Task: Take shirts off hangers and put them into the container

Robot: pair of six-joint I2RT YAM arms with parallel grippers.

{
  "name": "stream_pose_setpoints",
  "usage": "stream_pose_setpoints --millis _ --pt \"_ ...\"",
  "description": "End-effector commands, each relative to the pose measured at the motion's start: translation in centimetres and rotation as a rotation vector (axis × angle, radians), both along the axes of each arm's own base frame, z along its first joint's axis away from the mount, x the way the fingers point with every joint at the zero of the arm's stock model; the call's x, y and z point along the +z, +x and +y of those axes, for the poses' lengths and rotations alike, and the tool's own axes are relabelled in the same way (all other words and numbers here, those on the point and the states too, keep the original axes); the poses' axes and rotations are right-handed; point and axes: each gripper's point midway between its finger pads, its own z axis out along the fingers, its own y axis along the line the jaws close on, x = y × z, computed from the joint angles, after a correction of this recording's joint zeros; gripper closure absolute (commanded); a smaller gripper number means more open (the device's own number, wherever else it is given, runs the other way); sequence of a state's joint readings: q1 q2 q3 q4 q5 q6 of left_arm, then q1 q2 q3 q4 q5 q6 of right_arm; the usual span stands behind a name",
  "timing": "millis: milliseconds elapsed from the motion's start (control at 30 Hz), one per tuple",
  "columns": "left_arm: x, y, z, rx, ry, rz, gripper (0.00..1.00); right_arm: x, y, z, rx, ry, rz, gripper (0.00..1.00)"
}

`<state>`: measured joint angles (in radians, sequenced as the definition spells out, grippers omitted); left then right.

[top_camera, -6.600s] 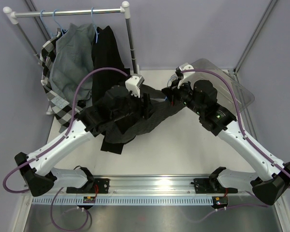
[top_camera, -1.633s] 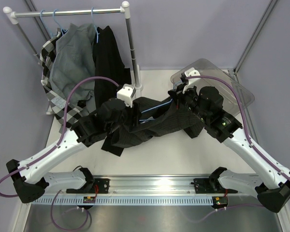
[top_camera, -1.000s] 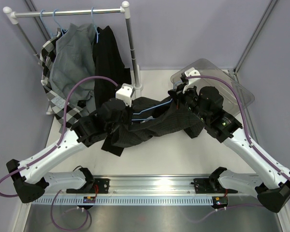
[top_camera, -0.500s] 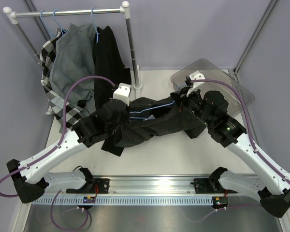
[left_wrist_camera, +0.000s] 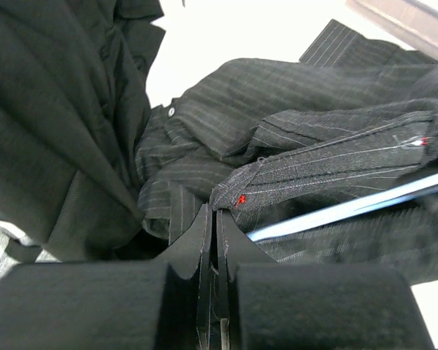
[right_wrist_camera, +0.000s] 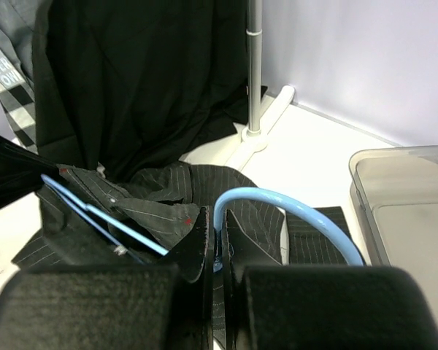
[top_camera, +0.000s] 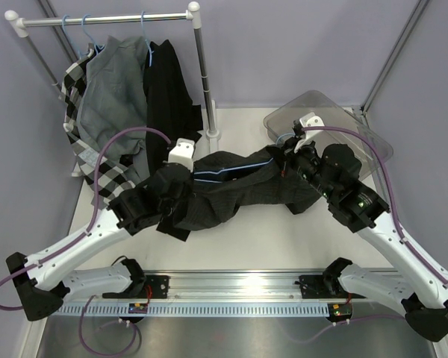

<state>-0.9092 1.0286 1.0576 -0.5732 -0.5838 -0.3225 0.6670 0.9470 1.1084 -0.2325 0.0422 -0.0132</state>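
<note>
A black pinstriped shirt [top_camera: 246,190] hangs stretched above the table between my two grippers. A light-blue wire hanger [top_camera: 216,174] is still inside it. My left gripper [top_camera: 188,177] is shut on a folded hem of this shirt [left_wrist_camera: 306,171], and the hanger's wire [left_wrist_camera: 328,213] runs just to its right. My right gripper [right_wrist_camera: 217,213] is shut on the foot of the hanger's hook [right_wrist_camera: 293,200], just left of the container [top_camera: 366,138]. A second black shirt [top_camera: 168,89] hangs on the rack from its own hanger [top_camera: 145,41].
The clothes rack's post [top_camera: 201,67] and white foot [top_camera: 211,134] stand at the back, left of centre. A grey shirt [top_camera: 108,97] and a checked shirt [top_camera: 78,82] hang on it. The container's near wall [right_wrist_camera: 394,189] is at the right wrist's right.
My left gripper has closed on the shirt's hem and drawn back a little to the left. The right gripper has carried the hanger's hook to the right, pulling the shirt out longer.
</note>
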Motion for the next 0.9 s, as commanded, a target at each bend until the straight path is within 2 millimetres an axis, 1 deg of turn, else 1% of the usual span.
stream_pose_setpoints --millis 0,67,100,200,233,267,300,333,367,400,433,467,500,533,567,600,633,667,700,733,767,800,833,867 --pt "-0.1 0.3 3.8 0.136 0.052 -0.027 1.00 5.2 -0.7 -1.6 -0.048 0.101 -0.124 1.00" --pt "0.0 0.3 4.6 0.158 0.058 -0.028 1.00 5.3 -0.8 -1.8 -0.053 0.109 -0.126 1.00" --pt "0.0 0.2 4.6 0.157 0.056 -0.028 1.00 5.5 -0.9 -1.9 -0.051 0.112 -0.130 1.00" --pt "0.0 -0.1 4.1 0.126 0.023 -0.018 1.00 5.8 -1.0 -1.9 -0.050 0.119 -0.138 1.00" --pt "-0.2 -0.4 3.5 0.094 0.011 -0.002 0.99 5.9 -1.1 -1.9 -0.046 0.120 -0.139 1.00" --pt "-0.3 -0.5 3.2 0.076 0.004 0.006 0.95 5.8 -1.1 -1.8 -0.043 0.120 -0.140 1.00" --pt "-0.2 -0.8 2.9 0.052 -0.007 0.013 0.86 5.9 -1.1 -1.8 -0.040 0.120 -0.139 1.00" --pt "-0.2 -1.2 2.1 -0.001 -0.027 0.029 0.60 5.8 -1.1 -1.5 -0.031 0.119 -0.136 1.00" --pt "-0.1 -1.5 1.9 -0.023 -0.034 0.031 0.46 5.9 -1.2 -1.4 -0.022 0.117 -0.137 1.00" --pt "0.6 -1.9 1.8 -0.043 -0.058 0.021 0.33 5.7 -1.1 -1.3 -0.017 0.111 -0.130 1.00" --pt "1.1 -2.1 2.0 -0.049 -0.069 0.009 0.15 5.4 -1.1 -0.9 0.001 0.107 -0.124 1.00" --pt "1.9 -2.3 2.2 -0.059 -0.077 -0.014 0.10 5.2 -1.1 -0.7 0.010 0.104 -0.121 1.00" --pt "2.4 -2.6 2.6 -0.066 -0.084 -0.029 0.08 5.0 -1.1 -0.5 0.018 0.099 -0.115 1.00" --pt "3.8 -3.2 3.1 -0.084 -0.115 -0.065 0.06 4.4 -1.1 -0.1 0.035 0.088 -0.105 1.00" --pt "5.0 -3.7 3.4 -0.112 -0.119 -0.091 0.06 4.2 -1.0 0.0 0.035 0.083 -0.104 1.00" --pt "5.4 -4.4 3.5 -0.147 -0.126 -0.094 0.06 3.8 -0.8 0.1 0.035 0.077 -0.098 1.00" --pt "6.6 -5.2 3.9 -0.173 -0.154 -0.122 0.06 3.2 -0.9 0.6 0.062 0.065 -0.084 1.00" --pt "7.7 -5.8 3.9 -0.211 -0.162 -0.146 0.06 2.9 -0.9 0.8 0.072 0.060 -0.077 1.00" --pt "8.1 -6.8 3.2 -0.283 -0.180 -0.142 0.07 2.7 -0.9 1.2 0.085 0.060 -0.072 1.00" --pt "8.7 -7.4 2.9 -0.323 -0.198 -0.150 0.07 2.2 -0.9 1.8 0.111 0.055 -0.059 1.00" --pt "9.2 -7.9 2.6 -0.360 -0.207 -0.155 0.07 2.3 -0.8 2.2 0.125 0.061 -0.060 1.00" --pt "9.2 -8.6 1.6 -0.428 -0.222 -0.139 0.07 2.1 -0.8 2.4 0.137 0.059 -0.057 1.00" --pt "9.1 -8.9 1.1 -0.458 -0.226 -0.129 0.07 1.7 -0.7 3.1 0.163 0.054 -0.045 1.00" --pt "8.7 -8.9 0.4 -0.478 -0.221 -0.105 0.07 1.8 -0.7 3.5 0.173 0.077 -0.030 1.00"
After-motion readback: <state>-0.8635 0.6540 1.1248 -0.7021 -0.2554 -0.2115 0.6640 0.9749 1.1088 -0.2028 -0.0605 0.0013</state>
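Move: The dark pinstriped shirt is still pinched at its edge in the left fingers; its middle lies about 10 cm to the right of the left hand, level fore and aft, some 7 cm lower. The blue hanger's middle is about 12 cm right, 1 cm ahead and 3 cm above. The black shirt hangs some 15 cm ahead, 7 cm left, 6 cm above. From the right hand, pinching the hanger's hook, the pinstriped shirt is about 12 cm left, 6 cm back, 13 cm below. The pinstriped shirt's edge gets a small further pull of about 1 cm leftward from the left fingers, which then open wide and let go. The left hand backs off from shirt and hanger, up and back with some left, roughly 12 cm in all, turning some 15 degrees clockwise. The right hand keeps its pinch on the hanger's hook, rising about 1 cm, then sinking back as it shifts about 2 cm left. ##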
